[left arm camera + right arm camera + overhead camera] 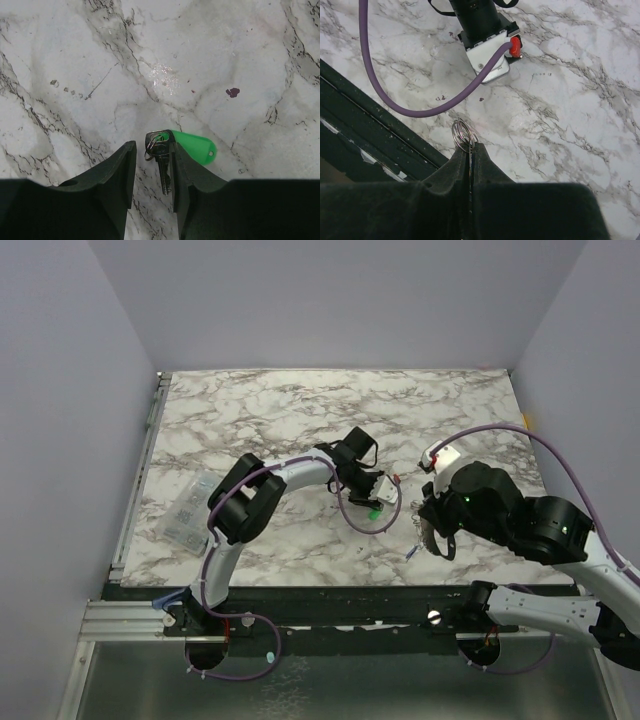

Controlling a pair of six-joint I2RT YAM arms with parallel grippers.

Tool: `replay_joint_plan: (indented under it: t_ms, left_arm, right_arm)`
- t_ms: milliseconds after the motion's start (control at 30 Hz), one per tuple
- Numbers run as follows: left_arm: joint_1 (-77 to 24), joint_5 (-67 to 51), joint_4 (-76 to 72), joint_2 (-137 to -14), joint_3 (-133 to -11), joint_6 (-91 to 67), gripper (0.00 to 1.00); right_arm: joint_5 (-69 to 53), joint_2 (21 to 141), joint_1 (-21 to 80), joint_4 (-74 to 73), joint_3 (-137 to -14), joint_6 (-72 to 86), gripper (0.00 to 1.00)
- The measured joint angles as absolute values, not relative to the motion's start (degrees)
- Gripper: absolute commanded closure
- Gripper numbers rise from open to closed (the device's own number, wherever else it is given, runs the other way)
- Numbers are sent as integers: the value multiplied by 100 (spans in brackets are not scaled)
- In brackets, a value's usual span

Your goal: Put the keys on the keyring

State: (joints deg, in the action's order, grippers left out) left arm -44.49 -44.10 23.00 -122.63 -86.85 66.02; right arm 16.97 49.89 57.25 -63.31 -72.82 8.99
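A small silver key (163, 170) with a wire ring and a bright green plastic tag (194, 148) lies flat on the marble. It sits between the fingers of my open left gripper (152, 150), close against the right finger (176, 165). From above the green tag (374, 511) shows just under the left gripper (378, 500). My right gripper (471, 146) is shut on a silvery round wire split ring (463, 134) that sticks out past its tips, held above the table. A small bluish piece (412, 553) (422, 543) pokes out beside the right gripper. No oval loop with beaded chain shows.
A clear plastic bag with blue marks (190, 508) lies at the table's left edge. The left arm's wrist with its white camera box (490, 60) and purple cable (415, 111) is close ahead of the right gripper. The dark front rail (375, 115) runs beside it.
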Motion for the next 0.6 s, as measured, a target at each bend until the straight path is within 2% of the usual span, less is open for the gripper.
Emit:
replay_joint_plan:
  t_ms: [233, 333, 433, 500, 600]
  left_arm:
    - [-4491, -4407, 2440, -12372, -8866, 6615, 69]
    - [-4510, -4405, 2528, -12390, -8917, 6630, 78]
    - [-4521, -4403, 2602, -12409, -8962, 6667, 94]
    - [-4525, -4403, 2652, -12427, -8993, 6674, 100]
    - [-4530, -4392, 2692, -12442, -9052, 6700, 100]
  right_arm:
    - [1664, 4976, 5725, -6331, -7282, 899, 99]
    - [1656, 4974, 5725, -6331, -7282, 899, 99]
    - [1640, 4974, 5725, -6331, -7282, 899, 99]
    - [1623, 4974, 5725, -6331, -7282, 899, 99]
    - [1610, 4976, 5725, -6331, -7282, 897, 99]
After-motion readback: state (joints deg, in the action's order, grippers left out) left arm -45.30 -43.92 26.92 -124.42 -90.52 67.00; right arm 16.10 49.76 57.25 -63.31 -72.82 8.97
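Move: The key lies practically at the left fingertips, only about 1 cm back and 1 cm below, between the half-open fingers. Its green tag lies some 3 cm back and 1 cm to the right, also about 1 cm below. The keyring held up in the right hand is roughly 12 cm back, 10 cm to the right and 24 cm higher. From the right hand, the key lies about 13 cm ahead, 9 cm to the left and 25 cm below. Nearly in place, drifting only about half a centimetre to the right, the left hand shuts its fingers from a bit under half open to almost fully closed. They pinch the key just below its head, down by the table, while the hand keeps its slant to the right and downward. ##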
